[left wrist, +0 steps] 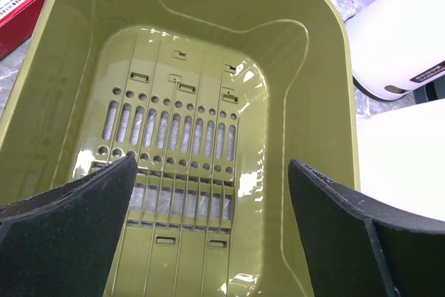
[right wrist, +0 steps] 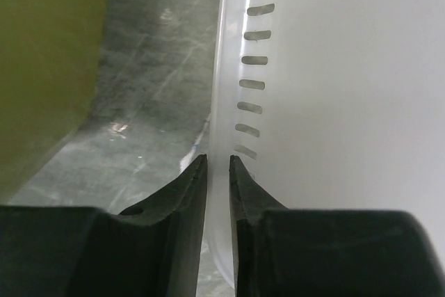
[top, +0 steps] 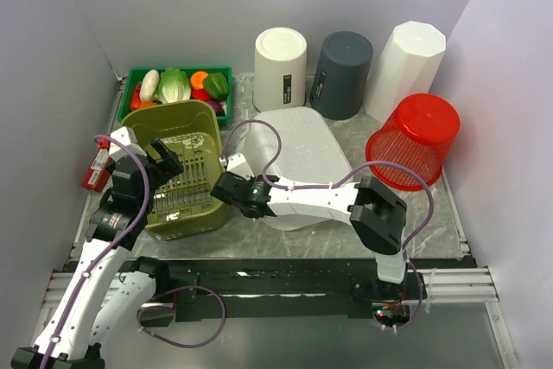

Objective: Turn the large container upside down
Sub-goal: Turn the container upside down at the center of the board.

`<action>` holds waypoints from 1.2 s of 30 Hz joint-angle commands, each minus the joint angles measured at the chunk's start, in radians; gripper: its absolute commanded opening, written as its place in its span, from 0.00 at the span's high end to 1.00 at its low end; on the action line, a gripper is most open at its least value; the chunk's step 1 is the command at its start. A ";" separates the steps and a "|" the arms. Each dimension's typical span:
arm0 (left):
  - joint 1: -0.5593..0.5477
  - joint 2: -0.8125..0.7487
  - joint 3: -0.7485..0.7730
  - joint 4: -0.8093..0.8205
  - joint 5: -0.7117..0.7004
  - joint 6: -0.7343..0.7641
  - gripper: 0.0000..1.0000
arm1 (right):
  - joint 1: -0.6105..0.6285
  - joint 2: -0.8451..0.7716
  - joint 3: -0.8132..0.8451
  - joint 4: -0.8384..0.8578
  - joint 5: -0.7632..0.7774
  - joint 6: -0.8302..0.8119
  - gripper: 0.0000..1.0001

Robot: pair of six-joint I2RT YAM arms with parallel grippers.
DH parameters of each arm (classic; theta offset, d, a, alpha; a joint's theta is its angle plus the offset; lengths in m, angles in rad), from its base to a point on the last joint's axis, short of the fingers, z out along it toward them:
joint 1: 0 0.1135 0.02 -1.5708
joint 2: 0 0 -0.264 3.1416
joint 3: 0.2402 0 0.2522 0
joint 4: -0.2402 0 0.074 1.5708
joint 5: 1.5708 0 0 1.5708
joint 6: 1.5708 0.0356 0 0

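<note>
The large white container lies bottom up in the middle of the table, its slotted wall filling the right of the right wrist view. My right gripper is at its near left rim. The jaws stand only a narrow gap apart, and the translucent rim fills that gap. My left gripper hangs wide open over the olive green basket. Nothing sits between its fingers, and the basket's slotted floor shows below them.
A green crate of vegetables stands at the back left. A white round bin, a dark grey bin and a white faceted bin line the back. A red mesh basket is at the right, a red box at the left.
</note>
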 commanded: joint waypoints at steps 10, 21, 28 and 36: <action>-0.002 -0.004 0.014 0.019 -0.003 0.002 0.04 | 0.008 -0.106 -0.034 0.093 -0.081 0.042 0.71; -0.002 -0.004 0.014 0.019 -0.002 0.003 0.04 | 0.006 -0.175 -0.057 0.112 -0.084 0.040 0.66; -0.002 -0.003 0.014 0.017 -0.002 0.002 0.04 | 0.009 -0.327 -0.089 0.164 -0.078 -0.007 0.51; -0.002 -0.001 0.013 0.019 0.000 0.005 0.04 | 0.003 -0.435 -0.086 0.198 -0.029 -0.118 0.07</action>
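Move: The large white container, already bottom-up with its left rim still between the right fingertips, has its middle about 13 cm to that hand's right, 2 cm ahead and 3 cm above. The olive basin stands some 13 cm to the hand's left and 2 cm ahead. The white bin is about 19 cm ahead and 9 right, the grey bin 19 ahead and 21 right. From the left hand, the container lies 26 cm right, 2 back and 12 lower. The container's left rim comes free from the right fingers: the hand eases back and slightly left by 1 to 2 cm while rising a little, then lifts quickly to about 14 cm above its start. The fingers spread from a narrow gap to nearly wide, and the wrist rolls its left side up some 25 degrees. ##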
